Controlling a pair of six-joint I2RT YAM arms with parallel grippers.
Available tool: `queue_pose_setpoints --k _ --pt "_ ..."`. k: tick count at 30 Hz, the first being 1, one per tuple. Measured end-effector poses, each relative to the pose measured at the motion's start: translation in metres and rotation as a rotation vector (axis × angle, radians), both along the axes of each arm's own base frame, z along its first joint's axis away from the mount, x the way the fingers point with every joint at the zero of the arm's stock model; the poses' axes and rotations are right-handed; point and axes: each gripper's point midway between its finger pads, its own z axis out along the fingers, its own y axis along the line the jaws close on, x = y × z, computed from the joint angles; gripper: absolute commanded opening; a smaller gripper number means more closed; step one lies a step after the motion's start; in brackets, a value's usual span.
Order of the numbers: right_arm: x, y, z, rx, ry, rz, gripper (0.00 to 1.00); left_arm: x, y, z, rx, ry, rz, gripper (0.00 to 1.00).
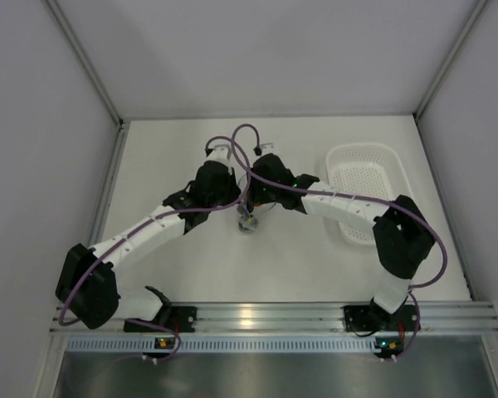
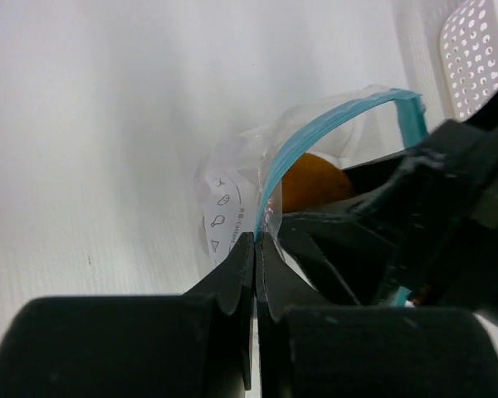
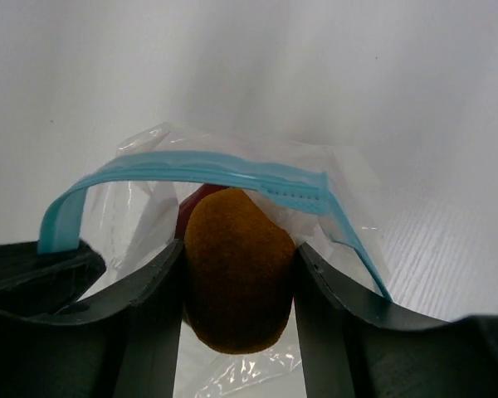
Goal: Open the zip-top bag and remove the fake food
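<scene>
The clear zip-top bag [image 1: 248,220] hangs open between both grippers at the table's middle, its light blue zip strip [image 3: 191,168] spread into a loop. My left gripper [image 2: 257,240] is shut on the bag's edge at the zip strip [image 2: 315,133]. My right gripper [image 3: 239,257] reaches inside the bag's mouth and is shut on the orange toy piece [image 3: 235,269], which also shows in the left wrist view [image 2: 313,184]. A dark maroon piece [image 3: 192,203] sits just behind it in the bag. The purple-black piece is hidden.
A white perforated basket [image 1: 368,186] stands at the right of the table; its corner shows in the left wrist view [image 2: 475,54]. White walls enclose the table on three sides.
</scene>
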Motion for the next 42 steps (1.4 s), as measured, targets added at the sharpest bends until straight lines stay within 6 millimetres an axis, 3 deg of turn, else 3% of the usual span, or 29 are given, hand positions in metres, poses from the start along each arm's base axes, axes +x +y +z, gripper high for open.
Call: queue_pose_setpoints --k 12,18,28,31,35,38,42 --pt "-0.023 -0.007 0.066 0.086 -0.053 0.103 0.39 -0.001 0.003 0.003 0.008 -0.006 0.004 0.00" --pt "-0.039 -0.011 0.083 0.189 -0.032 0.183 0.37 -0.003 0.002 0.001 -0.003 0.005 0.008 0.00" --pt "-0.064 -0.011 0.087 0.346 0.051 0.324 0.33 -0.001 0.006 -0.011 0.004 0.033 0.050 0.00" --pt "-0.063 -0.017 0.087 0.360 0.064 0.335 0.34 -0.002 0.007 -0.018 0.008 0.051 0.060 0.00" --pt "-0.063 -0.020 0.083 0.335 0.061 0.352 0.24 -0.002 0.006 -0.023 0.006 0.068 0.067 0.00" --pt "-0.064 -0.024 0.076 0.319 0.059 0.349 0.24 -0.002 0.006 -0.024 0.001 0.072 0.071 0.00" --pt "-0.061 -0.042 0.063 0.267 0.054 0.282 0.25 -0.002 0.006 -0.024 -0.001 0.073 0.073 0.00"
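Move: The right hand already grips the orange food inside the bag mouth. The white basket lies about 37 cm to its right, some 7 cm farther out and 10 cm below. The dark food still in the bag sits roughly 2 cm back, 2 cm left and 8 cm below. From the left hand, pinching the bag's rim, the orange food is about 5 cm right, 1 cm ahead and 4 cm lower. Right hand lifts the held orange food about 9 cm, draws back 6, then dips right; left keeps the rim. ##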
